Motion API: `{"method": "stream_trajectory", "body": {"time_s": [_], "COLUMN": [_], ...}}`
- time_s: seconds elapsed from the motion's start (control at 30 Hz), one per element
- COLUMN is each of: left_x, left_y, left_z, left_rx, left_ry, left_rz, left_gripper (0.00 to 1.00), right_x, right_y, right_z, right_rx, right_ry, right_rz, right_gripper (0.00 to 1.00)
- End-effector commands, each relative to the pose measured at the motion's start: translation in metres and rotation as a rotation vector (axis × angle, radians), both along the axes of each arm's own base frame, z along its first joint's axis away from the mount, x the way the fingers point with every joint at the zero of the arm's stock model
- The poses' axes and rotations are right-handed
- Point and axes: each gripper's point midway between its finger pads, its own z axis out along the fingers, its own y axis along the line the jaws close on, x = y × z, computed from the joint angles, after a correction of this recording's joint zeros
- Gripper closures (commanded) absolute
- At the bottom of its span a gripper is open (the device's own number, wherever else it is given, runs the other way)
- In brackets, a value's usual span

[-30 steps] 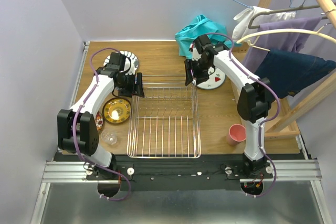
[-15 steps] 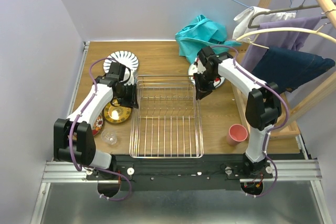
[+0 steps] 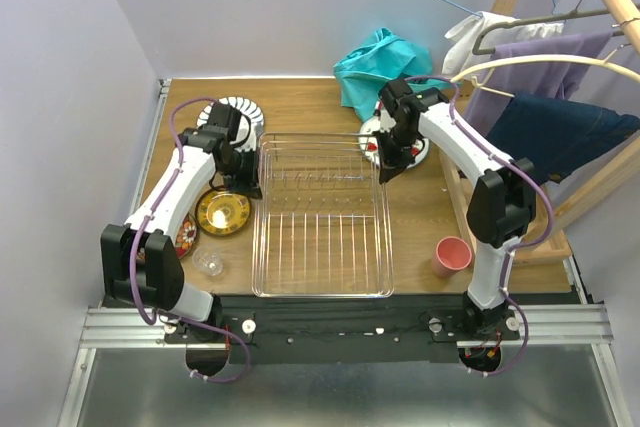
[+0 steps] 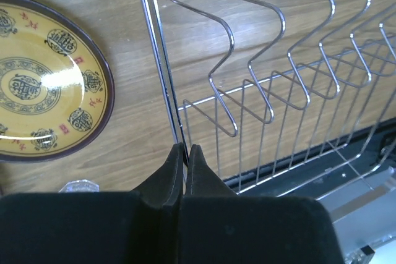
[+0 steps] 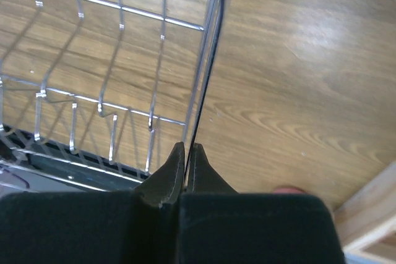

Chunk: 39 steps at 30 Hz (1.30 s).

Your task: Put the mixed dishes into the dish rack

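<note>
The dish rack (image 3: 320, 222), a silver wire basket, stands mid-table. My left gripper (image 3: 250, 179) is shut on its left rim wire (image 4: 162, 78), the fingertips pinching it in the left wrist view (image 4: 185, 148). My right gripper (image 3: 386, 169) is shut on the right rim wire (image 5: 207, 60), seen pinched in the right wrist view (image 5: 187, 146). No dishes are in the rack. Left of it lie a gold saucer (image 3: 222, 212) (image 4: 43, 78), a red saucer (image 3: 186, 235) half under my arm, a clear glass (image 3: 209, 264) and a striped plate (image 3: 240, 110). To the right are a white plate (image 3: 410, 150) and a pink cup (image 3: 450, 256).
A teal cloth (image 3: 385, 62) lies at the back. A wooden clothes frame (image 3: 560, 197) hung with garments crowds the right side. Walls close the left and back, and a metal rail (image 3: 340, 327) runs along the near edge.
Both grippers have moved to the rack's side rims and closed on the wires. The rack has shifted slightly to the right.
</note>
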Motion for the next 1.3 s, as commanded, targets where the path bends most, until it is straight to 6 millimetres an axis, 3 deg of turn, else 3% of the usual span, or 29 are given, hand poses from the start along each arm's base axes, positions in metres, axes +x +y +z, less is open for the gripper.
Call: {"method": "stream_trajectory", "body": {"time_s": [0.0, 0.17, 0.3, 0.5, 0.67, 0.8, 0.97, 1.13, 1.27], "left_x": [0.008, 0.020, 0.023, 0.021, 0.031, 0.037, 0.043, 0.066, 0.082], "left_y": [-0.058, -0.064, -0.066, -0.063, -0.062, -0.060, -0.058, -0.051, -0.045], "left_z": [0.065, 0.059, 0.062, 0.044, 0.032, 0.030, 0.022, 0.025, 0.023], "left_rx": [-0.219, -0.233, -0.244, -0.272, -0.271, -0.274, -0.256, -0.210, -0.176], "left_ry": [-0.103, -0.081, -0.084, -0.025, -0.011, 0.009, 0.031, -0.018, -0.043], "left_rz": [-0.188, -0.169, -0.173, -0.153, -0.137, -0.138, -0.130, -0.097, -0.079], "left_gripper": [1.00, 1.00, 1.00, 1.00, 1.00, 1.00, 1.00, 1.00, 1.00], "right_x": [0.011, 0.021, 0.035, 0.039, 0.051, 0.057, 0.058, 0.067, 0.075], "right_y": [0.032, 0.040, 0.052, 0.071, 0.078, 0.091, 0.094, 0.101, 0.105], "right_z": [0.048, 0.043, 0.057, 0.081, 0.070, 0.080, 0.061, 0.030, 0.016], "right_rx": [0.119, 0.136, 0.176, 0.236, 0.237, 0.262, 0.247, 0.240, 0.247], "right_ry": [-0.147, -0.143, -0.186, -0.234, -0.226, -0.263, -0.220, -0.166, -0.149], "right_rz": [0.114, 0.111, 0.130, 0.178, 0.181, 0.202, 0.193, 0.191, 0.190], "right_gripper": [1.00, 1.00, 1.00, 0.99, 0.99, 1.00, 1.00, 0.99, 0.99]}}
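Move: Each hand already pinches a side rail of the dish rack, whose middle lies some 16 cm right and 6 cm back of the left hand, and 13 cm left and 8 cm back of the right. The yellow plate is about 9 cm left and 3 cm back of the left hand; the watermelon plate is roughly 9 cm ahead and 5 cm right of the right hand, both about 12 cm below. The hands keep the rails pinched, lifting then lowering the rack forward, right about 7 cm, left about 4. ##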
